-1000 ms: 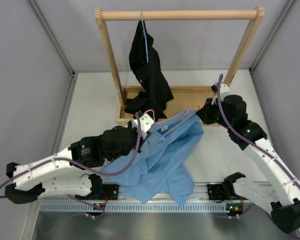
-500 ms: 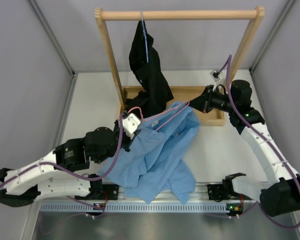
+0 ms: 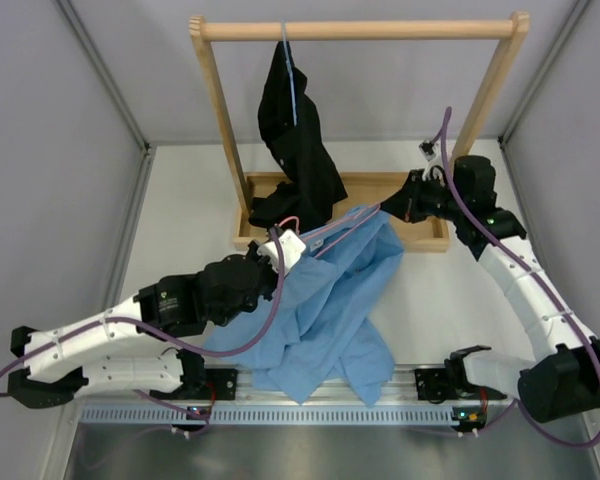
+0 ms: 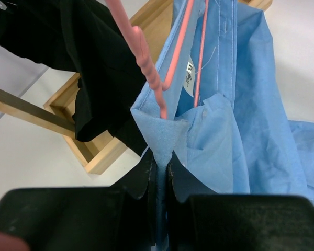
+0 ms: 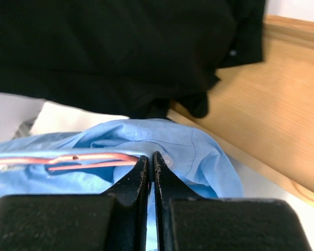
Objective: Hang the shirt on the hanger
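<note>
The light blue shirt (image 3: 320, 310) lies crumpled on the table between the arms, its collar end lifted toward the rack base. The pink wire hanger (image 3: 345, 225) runs along that raised edge, partly inside the fabric. My left gripper (image 3: 302, 246) is shut on a fold of the shirt (image 4: 251, 115) just below the hanger's twisted neck (image 4: 146, 65); a white neck label (image 4: 189, 78) shows beside the wire. My right gripper (image 3: 382, 210) is shut on the hanger's end (image 5: 83, 159), with shirt cloth (image 5: 162, 136) bunched around its tips.
A wooden rack (image 3: 360, 30) stands at the back on a tray-like base (image 3: 420, 190). A black garment (image 3: 295, 130) hangs from its bar on a pale blue hanger, just behind both grippers. A metal rail (image 3: 280, 410) runs along the near edge.
The right arm has swung up and back, carrying the hanger end toward the rack base. The left gripper pulled left with the shirt, then came back right. Both grips held.
</note>
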Motion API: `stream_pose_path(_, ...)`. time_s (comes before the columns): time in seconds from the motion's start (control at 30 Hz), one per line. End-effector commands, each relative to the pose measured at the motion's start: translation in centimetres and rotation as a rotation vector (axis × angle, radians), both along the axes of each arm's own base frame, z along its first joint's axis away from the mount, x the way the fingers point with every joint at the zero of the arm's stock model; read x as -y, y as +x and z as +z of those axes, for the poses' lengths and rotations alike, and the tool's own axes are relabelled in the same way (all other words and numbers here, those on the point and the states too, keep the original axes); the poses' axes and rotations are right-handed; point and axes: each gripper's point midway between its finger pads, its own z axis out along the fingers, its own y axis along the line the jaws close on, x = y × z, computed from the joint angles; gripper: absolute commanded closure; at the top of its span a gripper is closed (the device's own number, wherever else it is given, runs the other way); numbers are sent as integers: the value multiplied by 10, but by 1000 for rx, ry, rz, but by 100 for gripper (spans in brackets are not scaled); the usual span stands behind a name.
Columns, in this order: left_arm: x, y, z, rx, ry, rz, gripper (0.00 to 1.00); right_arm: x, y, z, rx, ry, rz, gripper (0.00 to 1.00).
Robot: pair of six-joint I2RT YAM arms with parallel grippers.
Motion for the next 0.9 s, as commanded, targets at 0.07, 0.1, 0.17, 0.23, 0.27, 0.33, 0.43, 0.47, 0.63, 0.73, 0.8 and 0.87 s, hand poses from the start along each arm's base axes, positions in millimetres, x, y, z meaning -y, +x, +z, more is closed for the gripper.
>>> stream_pose_path(0.07, -34, 7, -1, 46, 160, 79, 100, 56, 53, 8, 97, -194, -346, 100)
stream_pose_path(0.1, -34, 7, 2, 50, 162, 75, 100, 53, 53, 13, 120, -176, -329, 100)
stream_pose_path(0.17, -32, 6, 4, 51, 168, 53, 100, 44, 50, 14, 139, -145, -285, 100)
stream_pose_path(0.23, -27, 2, 1, 34, 184, 15, 100, 32, 44, 26, 178, -79, -227, 100)
stream_pose_path(0.27, -24, -1, -7, 13, 217, -10, 100, 29, 42, 30, 190, -59, -212, 100)
stream_pose_path(0.33, -22, 1, -8, 6, 218, 6, 100, 21, 35, 43, 224, -12, -172, 100)
stream_pose_path(0.43, -25, 13, -9, 21, 238, 111, 100, 13, 20, 50, 228, 42, -127, 100)
stream_pose_path(0.47, -27, 17, -7, 28, 237, 149, 100, 12, 14, 46, 218, 48, -120, 100)
stream_pose_path(0.63, -21, 32, 10, 35, 156, 316, 100, 8, -28, 44, 187, 160, -97, 100)
stream_pose_path(0.73, 0, 29, 41, -15, -11, 290, 100, -6, -61, 51, 169, 277, -14, 100)
stream_pose_path(0.8, 35, 9, 48, -98, -77, 80, 100, -21, -87, 71, 215, 339, 80, 100)
stream_pose_path(0.87, 76, -28, 66, -166, -170, -217, 100, -31, -105, 84, 215, 351, 114, 100)
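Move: The pink hanger's neck, with blue shirt bunched around it, lies just beyond the left fingers, about 3 cm ahead, 2 cm to their right and 2 cm above. From the right hand the neck is some 16 cm left, 8 cm back and 2 cm up, with the hanger's right end 1 cm left, level with the fingertips. The black garment hangs about 16 cm left and 12 cm ahead of the right hand; the wooden box's middle is 7 cm left, 13 cm ahead and 22 cm below. The shirt, stretched taut along the hanger, is eased as the right hand, still pinching its collar edge, dips a little, then rises and draws back about 7 cm faster and faster, tilting some 15 degrees. The left keeps its pinch at the hanger's neck, edging forward and down while rolling its left side up, then swings right and up about 3 cm each. ##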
